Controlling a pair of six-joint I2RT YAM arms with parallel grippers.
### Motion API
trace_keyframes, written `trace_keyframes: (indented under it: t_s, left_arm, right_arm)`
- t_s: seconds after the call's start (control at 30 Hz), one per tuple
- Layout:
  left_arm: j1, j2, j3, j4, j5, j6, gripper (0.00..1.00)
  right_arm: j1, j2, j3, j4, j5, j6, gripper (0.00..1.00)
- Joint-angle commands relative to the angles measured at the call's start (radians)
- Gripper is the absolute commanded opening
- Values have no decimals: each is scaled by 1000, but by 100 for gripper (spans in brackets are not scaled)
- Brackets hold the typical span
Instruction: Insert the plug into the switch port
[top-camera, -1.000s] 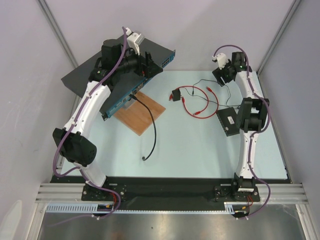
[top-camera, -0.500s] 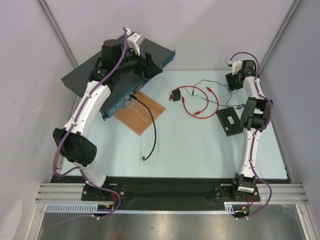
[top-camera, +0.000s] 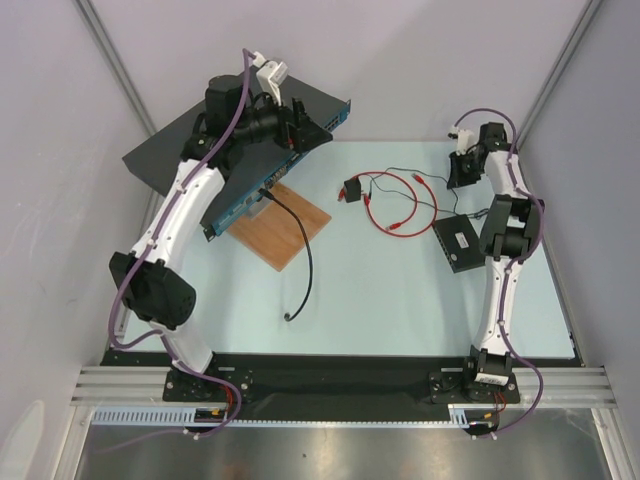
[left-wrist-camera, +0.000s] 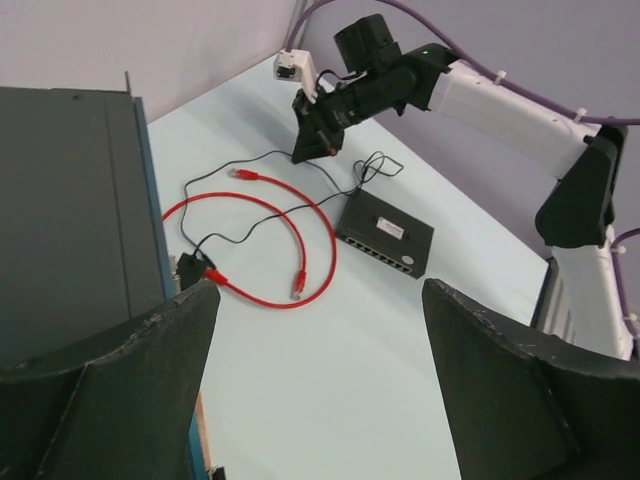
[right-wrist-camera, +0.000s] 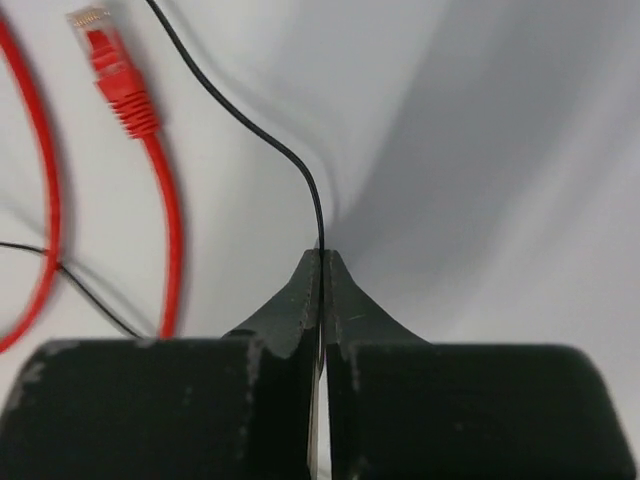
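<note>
The thin red cable (top-camera: 400, 205) lies looped on the table. One of its plugs (top-camera: 418, 180) lies just left of my right gripper (top-camera: 458, 178); it also shows in the right wrist view (right-wrist-camera: 100, 40) and the left wrist view (left-wrist-camera: 243, 174). The small black switch (top-camera: 455, 242) lies flat by the right arm, its row of ports facing the left wrist camera (left-wrist-camera: 385, 232). My right gripper (right-wrist-camera: 322, 262) is shut on the thin black wire (right-wrist-camera: 270, 140) low at the table. My left gripper (left-wrist-camera: 320, 380) is open and empty, held high over the rack unit.
The large dark grey rack unit with a blue front (top-camera: 240, 200) stands tilted at the back left. A wooden board (top-camera: 290, 235) lies beside it, with a thick black cable (top-camera: 308, 260) trailing toward the front. A small black cube (top-camera: 352, 190) sits by the red loop.
My right gripper has swung right and then come down toward the table near the switch's far side. My left wrist has shifted slightly.
</note>
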Motion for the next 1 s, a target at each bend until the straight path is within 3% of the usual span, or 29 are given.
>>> trace_keyframes:
  t_s: [0.0, 0.2, 0.37, 0.57, 0.8, 0.9, 0.97]
  left_arm:
    - [-30, 18, 54, 93, 65, -66, 88]
    - [-124, 111, 144, 163, 51, -174, 88]
    - [-216, 240, 238, 282, 19, -385, 88]
    - [-325, 397, 331, 393, -67, -597, 86]
    - [-429, 501, 305, 479, -193, -776, 84]
    - [-458, 524, 341, 421, -312, -740, 85]
    - [-480, 532, 339, 430, -315, -723, 85]
  right_arm:
    - [-17, -161, 38, -23, -108, 144, 0]
    - [-16, -387, -135, 105, -249, 326, 0]
    - [-16, -551, -262, 150, -296, 422, 0]
    - [-23, -744, -446, 161, -322, 436, 0]
    - [-40, -890, -613, 182, -371, 403, 0]
    - [-54, -935, -678, 189, -427, 403, 0]
    - [-57, -958, -721, 178, -463, 389, 0]
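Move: The black cable is already pinched in the right fingers just over the table; that grip point lies about 42 cm to the left hand's right, 16 cm ahead and 36 cm below it. From the right hand, the small switch lies some 16 cm back and 3 cm to the right, a red cable's plug about 9 cm left and 2 cm ahead, and the power adapter about 29 cm left, nearly level fore and aft, all at table height. The black cable goes up in the right hand's still-shut pinch, rising about 25 cm, mostly early on, then drawn back and somewhat left over the small switch's side of the table, the fingers tilting towards the left. The left hand sweeps some 27 cm right towards that grip, rising slightly before sinking, its wrist rolling about 35 degrees and its fingers staying wide open. ##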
